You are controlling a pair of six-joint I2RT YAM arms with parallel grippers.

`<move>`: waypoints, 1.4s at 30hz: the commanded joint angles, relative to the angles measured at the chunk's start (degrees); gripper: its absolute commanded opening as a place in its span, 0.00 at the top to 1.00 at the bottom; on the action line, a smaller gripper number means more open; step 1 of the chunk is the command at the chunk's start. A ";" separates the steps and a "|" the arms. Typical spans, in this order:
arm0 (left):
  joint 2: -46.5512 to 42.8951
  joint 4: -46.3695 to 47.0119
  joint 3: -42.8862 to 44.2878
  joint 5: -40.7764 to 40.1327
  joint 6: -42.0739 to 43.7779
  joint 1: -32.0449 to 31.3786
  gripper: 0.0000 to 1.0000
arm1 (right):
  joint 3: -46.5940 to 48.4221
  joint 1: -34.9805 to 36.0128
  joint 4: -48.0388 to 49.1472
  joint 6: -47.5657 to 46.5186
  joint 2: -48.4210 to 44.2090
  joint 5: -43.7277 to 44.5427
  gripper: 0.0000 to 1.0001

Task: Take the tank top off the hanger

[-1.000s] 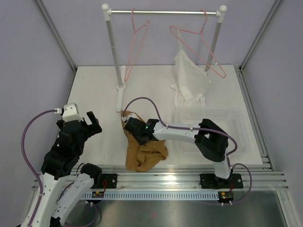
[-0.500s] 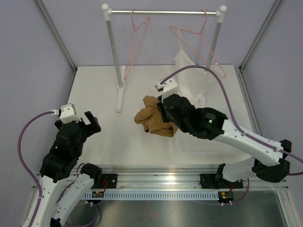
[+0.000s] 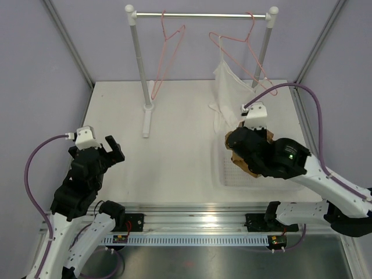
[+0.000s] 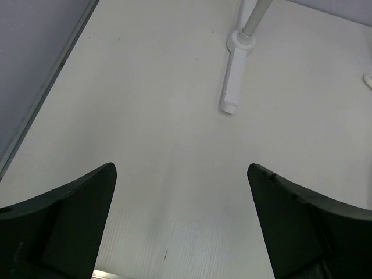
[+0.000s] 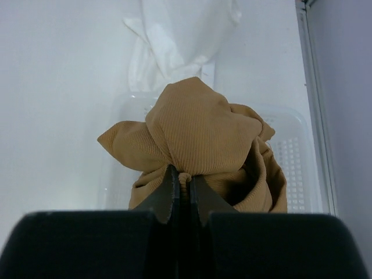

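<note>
The tan-brown tank top [image 5: 197, 133] is bunched up and hangs from my right gripper [image 5: 183, 177], which is shut on a fold of it. In the top view the bundle [image 3: 239, 160] is held above the clear plastic basket [image 3: 293, 174] at the right. The bare pink wire hanger [image 3: 167, 52] hangs on the rail at the left, empty. My left gripper [image 4: 180, 192] is open and empty over the bare table at the near left [image 3: 107, 148].
A white garment [image 3: 232, 96] hangs from a second pink hanger [image 3: 247, 58] on the right of the white rack [image 3: 200, 14]. The rack's left post and foot [image 3: 146, 113] stand on the table. The basket's rim [image 5: 293, 116] lies under the bundle.
My right arm has carried the tank top from the table's near middle up and rightward, to above the basket. My left arm has barely moved.
</note>
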 commanded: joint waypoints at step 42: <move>-3.03 -13.10 17.54 5.65 4.48 6.21 0.01 | -6.55 -20.00 8.81 -12.59 -19.61 -14.21 0.00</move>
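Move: The right hand already holds the bunched brown tank top, whose middle hangs about 8 cm below its fingers. The white basket it is meant for has its middle some 4 cm ahead, 7 cm to the right and 28 cm below. The white garment hangs roughly 32 cm ahead, level sideways and 13 cm lower; the rack's right foot lies about 32 cm ahead, 8 cm right, 30 cm down. From the idle left hand, the basket is some 6 cm ahead, 57 cm right, 20 cm lower. The right hand lets go of the tank top over the left half of the basket: it sinks about 15 cm, tipping its fingers down, then eases some 3 cm forward while opening wide. Empty, it climbs about 17 cm clear, drawing back and to the right as the fingers tip up again and the hand's left side rolls up. Late on, the empty left hand rises, backs off and shifts slightly left. ##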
